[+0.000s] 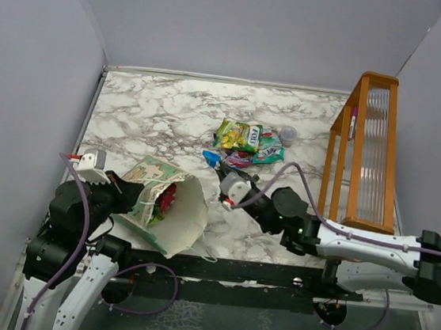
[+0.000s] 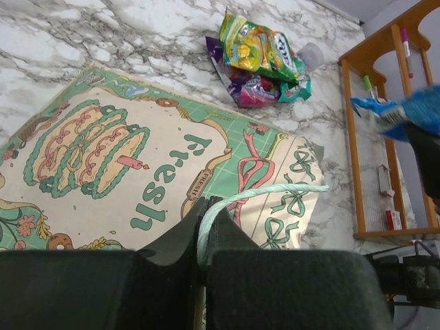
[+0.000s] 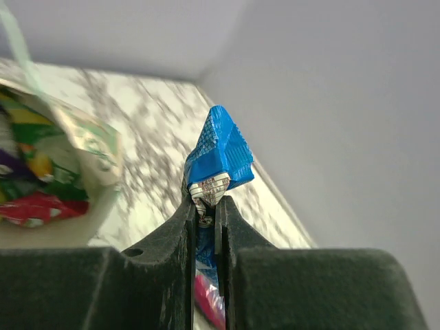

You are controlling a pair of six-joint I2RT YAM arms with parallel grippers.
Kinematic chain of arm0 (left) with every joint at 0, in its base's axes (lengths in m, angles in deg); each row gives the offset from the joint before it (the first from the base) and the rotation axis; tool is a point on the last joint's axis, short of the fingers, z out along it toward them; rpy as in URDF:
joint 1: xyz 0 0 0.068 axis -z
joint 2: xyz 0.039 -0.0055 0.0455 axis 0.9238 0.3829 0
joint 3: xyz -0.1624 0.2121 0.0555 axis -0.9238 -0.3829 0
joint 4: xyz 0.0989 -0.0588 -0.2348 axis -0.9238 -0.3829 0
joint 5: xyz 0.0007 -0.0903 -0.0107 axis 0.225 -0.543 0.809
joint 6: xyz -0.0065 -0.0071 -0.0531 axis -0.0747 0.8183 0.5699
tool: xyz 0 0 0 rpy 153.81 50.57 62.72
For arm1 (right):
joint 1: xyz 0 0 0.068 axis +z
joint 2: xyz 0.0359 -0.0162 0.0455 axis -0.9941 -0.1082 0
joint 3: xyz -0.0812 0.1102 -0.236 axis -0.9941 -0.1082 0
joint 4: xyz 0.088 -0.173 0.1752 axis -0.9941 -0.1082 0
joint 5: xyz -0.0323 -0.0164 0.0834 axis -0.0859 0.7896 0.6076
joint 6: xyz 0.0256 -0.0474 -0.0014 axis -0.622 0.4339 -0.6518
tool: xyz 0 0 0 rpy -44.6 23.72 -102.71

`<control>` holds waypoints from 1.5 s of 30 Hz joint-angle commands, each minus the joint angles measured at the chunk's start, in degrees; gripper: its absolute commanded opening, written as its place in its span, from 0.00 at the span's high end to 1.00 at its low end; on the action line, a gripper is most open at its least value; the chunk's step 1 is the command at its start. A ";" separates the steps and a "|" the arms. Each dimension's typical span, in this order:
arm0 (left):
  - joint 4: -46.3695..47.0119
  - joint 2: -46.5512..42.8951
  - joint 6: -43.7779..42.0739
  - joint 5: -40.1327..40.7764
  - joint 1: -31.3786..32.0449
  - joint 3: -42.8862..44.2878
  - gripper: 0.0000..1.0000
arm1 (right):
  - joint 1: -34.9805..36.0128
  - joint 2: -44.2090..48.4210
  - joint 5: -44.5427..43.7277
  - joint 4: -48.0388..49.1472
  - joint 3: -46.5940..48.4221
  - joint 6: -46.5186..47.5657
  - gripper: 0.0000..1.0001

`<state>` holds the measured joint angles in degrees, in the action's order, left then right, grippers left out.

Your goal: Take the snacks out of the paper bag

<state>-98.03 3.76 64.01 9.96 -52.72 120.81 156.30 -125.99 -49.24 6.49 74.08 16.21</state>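
Note:
The paper bag (image 1: 187, 217) lies on its side on the marble table, its white-lined mouth facing the right arm. Its cream and green front (image 2: 137, 158) takes up about half of the left wrist view. My left gripper (image 2: 204, 206) is shut on the bag's pale string handle (image 2: 275, 191). A red snack (image 1: 167, 199) shows inside the bag's mouth. My right gripper (image 3: 205, 206) is shut on a blue snack (image 3: 220, 155), held just outside the mouth of the bag (image 1: 212, 158). Three more snacks (image 1: 243, 140), yellow-green, purple and teal, lie in a pile beyond it.
A small clear cup (image 1: 288, 134) stands just right of the snack pile. An orange wooden rack (image 1: 366, 150) runs along the table's right side. Grey walls close in the left, back and right edges.

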 commanded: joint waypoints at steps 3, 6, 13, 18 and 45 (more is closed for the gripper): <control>0.56 -0.72 0.06 -4.74 0.21 -3.41 1.00 | -7.04 -11.60 -20.14 -11.81 10.04 -20.87 0.87; 1.47 -0.24 0.06 -5.31 0.24 -4.17 1.00 | -12.74 -15.05 -16.49 -18.81 13.53 -28.97 0.88; 2.73 -0.22 -0.65 -6.16 0.26 -5.55 1.00 | -29.14 -27.42 -6.74 -47.42 33.71 -43.74 0.99; 3.44 -1.63 -0.04 -6.88 0.26 -6.90 1.00 | -39.48 -31.41 5.28 -50.14 37.42 -49.07 0.97; 1.80 -3.88 -1.73 -6.19 0.26 -0.36 1.00 | -48.60 -42.30 15.09 -47.31 40.52 -49.46 0.37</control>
<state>-96.26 2.08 63.29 4.10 -52.72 120.55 107.69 -169.31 -32.85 -38.87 111.85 -36.40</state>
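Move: The blue snack already hangs pinched in the right fingers. The teal snack pack it goes to lies about 24 cm ahead and 16 cm to the right, some 26 cm below. The yellow snack pack is 25 cm ahead, 7 right, and the clear cup 27 ahead, 22 right, both equally low; the paper bag sits 4 cm back, 15 left, 20 below. From the left hand the teal pack is roughly 30 cm ahead, 33 right, 22 below. The blue snack is swept by the right hand forward some 26 cm, down 20 and to the right about 14, from beside the bag to over the teal pack; on the way the wrist swings clockwise and tips the fingers from level to straight down, and once low they spread, giving up their pinch. The left hand, still shut on the bag's cord, dips about 3.5 cm and comes back up. ##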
